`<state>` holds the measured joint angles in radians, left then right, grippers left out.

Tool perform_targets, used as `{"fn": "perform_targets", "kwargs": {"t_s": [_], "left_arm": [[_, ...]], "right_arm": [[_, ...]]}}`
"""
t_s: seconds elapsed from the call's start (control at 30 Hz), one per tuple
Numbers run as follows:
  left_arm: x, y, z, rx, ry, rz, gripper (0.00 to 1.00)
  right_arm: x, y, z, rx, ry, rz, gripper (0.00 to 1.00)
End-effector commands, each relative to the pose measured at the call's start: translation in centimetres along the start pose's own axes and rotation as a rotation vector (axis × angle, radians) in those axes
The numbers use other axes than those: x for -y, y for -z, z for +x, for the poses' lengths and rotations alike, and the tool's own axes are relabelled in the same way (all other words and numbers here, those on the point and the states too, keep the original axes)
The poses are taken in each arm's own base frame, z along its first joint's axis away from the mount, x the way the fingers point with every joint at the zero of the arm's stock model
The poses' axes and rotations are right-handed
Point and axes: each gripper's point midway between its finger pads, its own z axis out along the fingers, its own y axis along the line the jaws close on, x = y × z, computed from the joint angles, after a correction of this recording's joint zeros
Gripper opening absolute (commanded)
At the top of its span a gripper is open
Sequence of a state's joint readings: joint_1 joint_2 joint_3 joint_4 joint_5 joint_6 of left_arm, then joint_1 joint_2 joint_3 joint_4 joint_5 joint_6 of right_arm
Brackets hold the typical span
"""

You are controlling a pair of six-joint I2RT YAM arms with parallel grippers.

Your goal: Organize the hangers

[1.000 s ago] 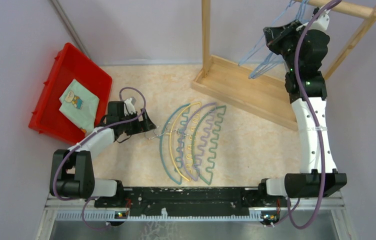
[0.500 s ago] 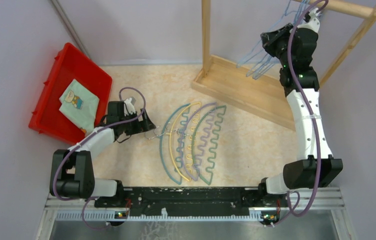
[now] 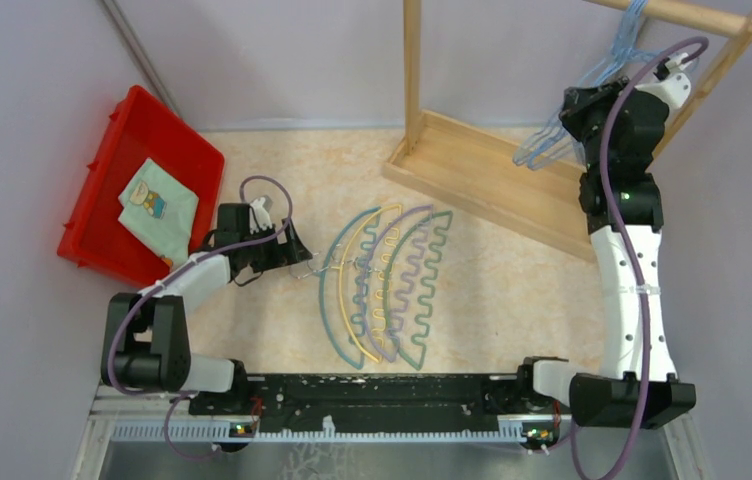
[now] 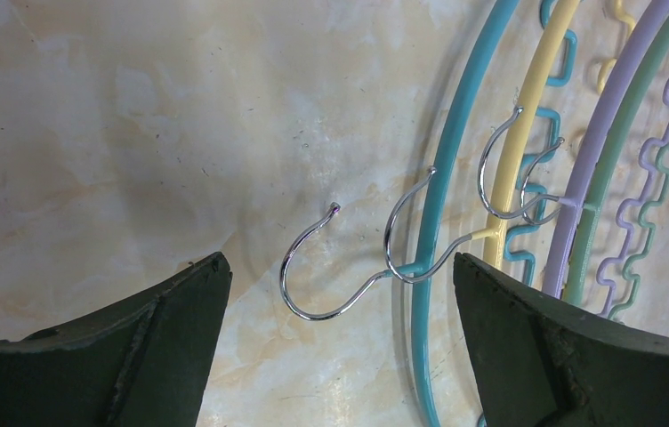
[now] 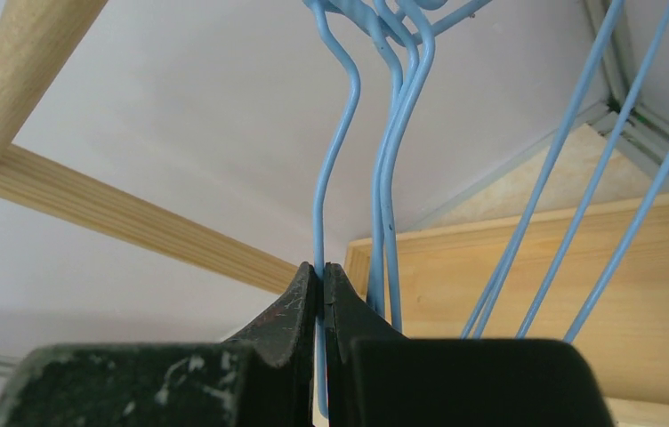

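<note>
Several arched plastic hangers lie side by side on the table: blue, yellow, purple and green. Their metal hooks point left. My left gripper is open and low over the table, its jaws on either side of the blue hanger's hook, not touching it. My right gripper is raised by the wooden rack and shut on one thin light-blue wire hanger. Other wire hangers hang beside it from the rail.
A red bin holding a folded cloth stands at the left. The wooden rack's base and upright post stand at the back right. Grey walls close in both sides.
My right arm has swung to the right along the rail, carrying the wire hangers with it. The left arm has stayed in place.
</note>
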<state>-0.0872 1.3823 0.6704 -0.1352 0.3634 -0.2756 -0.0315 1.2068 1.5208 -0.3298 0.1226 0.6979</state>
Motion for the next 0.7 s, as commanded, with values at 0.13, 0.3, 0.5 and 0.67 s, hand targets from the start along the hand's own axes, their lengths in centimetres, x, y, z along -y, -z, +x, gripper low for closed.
{"fn": "perform_targets", "kwargs": {"t_s": [0.13,0.3,0.5,0.67], "left_arm": [[0.1,-0.1,-0.1,0.002,-0.007,0.015,1.00],[0.1,0.0,-0.1,0.005,-0.011,0.014,1.00],[0.2,0.1,-0.2,0.009,-0.012,0.015,1.00],[0.2,0.2,-0.2,0.010,-0.013,0.013,1.00]], "right_arm": [[2.9,1.8,-2.7,0.094,0.018,0.087,0.00],[4.0,1.4,-1.7,0.062,0.019,0.113,0.00],[5.0,0.9,-1.4,0.053,0.024,0.152,0.07],[4.9,0.8,-1.5,0.051,0.026,0.153,0.32]]}}
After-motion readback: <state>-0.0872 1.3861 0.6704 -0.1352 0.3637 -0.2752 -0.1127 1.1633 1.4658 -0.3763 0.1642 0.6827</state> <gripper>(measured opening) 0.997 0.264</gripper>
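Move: The right hand already grips a blue hanger's side wire. The rail's right end, where it is being taken, lies some 18 cm to the right, 6 cm ahead and 14 cm up. The other blue hangers' side wires stand about 3 cm to the right and 2 cm ahead; the wooden tray lies 45 cm below, 12 cm ahead and 7 cm to the left. From the left hand, that rail end is roughly 75 cm right, 15 cm ahead and 55 cm up. Rightward, slowing to a near stop, the right hand carries the gripped hanger wire about 4 cm towards the rail's right end, easing back a little and turning slightly clockwise. It also sinks some 2 cm, mostly late, as the fingers open to about a quarter and release their pinch, the wire still lying between them. ##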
